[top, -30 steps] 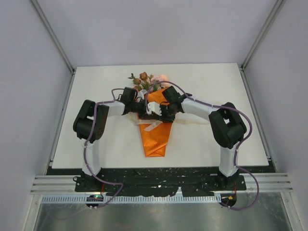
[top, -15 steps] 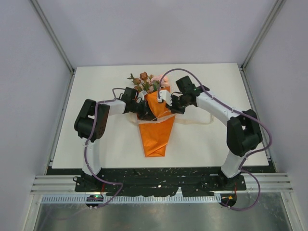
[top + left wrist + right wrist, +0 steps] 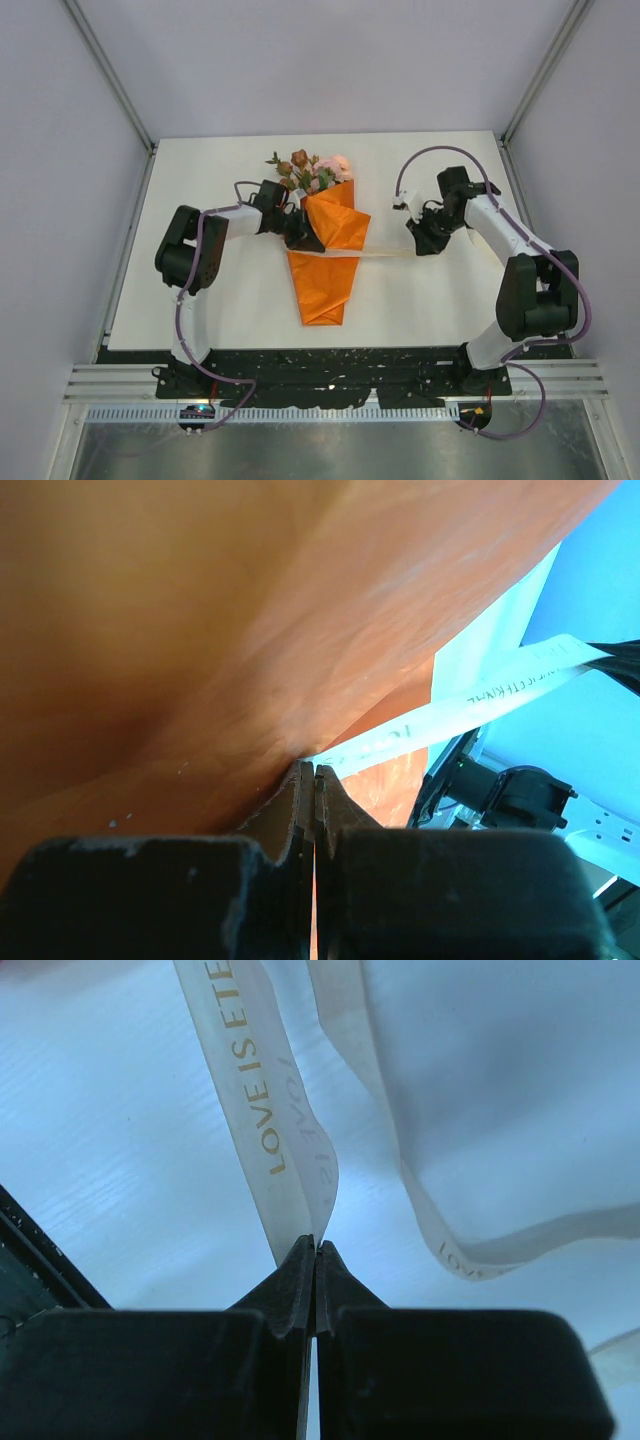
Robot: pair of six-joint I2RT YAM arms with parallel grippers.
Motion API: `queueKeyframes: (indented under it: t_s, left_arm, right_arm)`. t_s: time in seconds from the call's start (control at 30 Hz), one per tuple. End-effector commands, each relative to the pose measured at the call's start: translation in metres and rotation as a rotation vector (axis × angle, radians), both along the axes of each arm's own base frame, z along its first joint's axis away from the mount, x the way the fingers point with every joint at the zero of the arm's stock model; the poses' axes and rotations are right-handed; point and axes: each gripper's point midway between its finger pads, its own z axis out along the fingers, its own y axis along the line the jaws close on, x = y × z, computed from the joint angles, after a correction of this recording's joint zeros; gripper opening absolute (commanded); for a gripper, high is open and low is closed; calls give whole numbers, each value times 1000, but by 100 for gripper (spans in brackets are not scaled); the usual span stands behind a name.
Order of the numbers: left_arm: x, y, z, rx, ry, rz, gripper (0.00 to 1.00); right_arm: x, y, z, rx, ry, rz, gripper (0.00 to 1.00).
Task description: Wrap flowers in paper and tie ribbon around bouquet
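Note:
The bouquet lies in the middle of the table, a cone of orange paper [image 3: 325,272] with the flowers [image 3: 308,170] showing at its far, wide end. My left gripper [image 3: 303,235] presses against the cone's middle. In the left wrist view it [image 3: 315,770] is shut, with the ribbon [image 3: 480,695] running off from its tips and the orange paper [image 3: 200,630] filling the view. The cream ribbon [image 3: 385,254] stretches across the cone to my right gripper [image 3: 418,243], well to the right of the bouquet. In the right wrist view that gripper [image 3: 316,1248] is shut on a fold of the printed ribbon [image 3: 255,1090].
The white table [image 3: 220,300] is ringed by grey enclosure walls and metal posts. The right arm's cable [image 3: 430,152] loops above its wrist. A loose length of ribbon [image 3: 480,1250] trails on the table beside the right gripper.
My right gripper has closed on the ribbon and swung right, away from the bouquet, drawing the ribbon out across the cone. The left arm has stayed at the cone's middle.

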Motion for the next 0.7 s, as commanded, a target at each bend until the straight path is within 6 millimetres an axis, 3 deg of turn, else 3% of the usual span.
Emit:
queueKeyframes:
  t_s: [0.0, 0.27, 0.37, 0.47, 0.63, 0.67]
  left_arm:
    - [7, 5, -7, 47, -23, 3, 0]
    - [8, 3, -8, 48, -23, 1, 0]
    - [9, 4, -7, 43, -24, 1, 0]
    - [8, 3, -6, 40, -27, -5, 0]
    - [6, 1, -6, 36, -29, -12, 0]
    - [6, 0, -5, 36, -30, -15, 0]
  right_arm:
    - [-25, -27, -4, -1, 114, -130, 5]
    - [-38, -59, -40, -43, 246, -265, 6]
    - [-37, -68, -53, -67, 286, -326, 13]
    - [-34, -79, -61, -96, 310, -369, 32]
    - [-33, -105, -57, -178, 290, -382, 38]
    - [-30, -112, -52, -175, 281, -391, 44]
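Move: The ribbon in the right hand's closed fingers is headed for bare table roughly 9 cm to that hand's right, 4 cm back and 9 cm below. The bouquet's waist, where the ribbon crosses it, lies about 28 cm to its left, 4 cm ahead and 6 cm lower; the loose orange paper flap is some 13 cm left and 12 cm ahead. For the left hand, the waist is right at its fingertips, about 1 cm to the right. The ribbon, already drawn taut from the bouquet, is carried on by the right hand about 9 cm rightward, some 7 cm down and 4 cm back, away from the bouquet towards the bare table, the wrist turning roughly 20 degrees clockwise. Late in the descent its fingers open partway and let go. The left hand stays put, shut fingertips still holding the ribbon at the waist. ##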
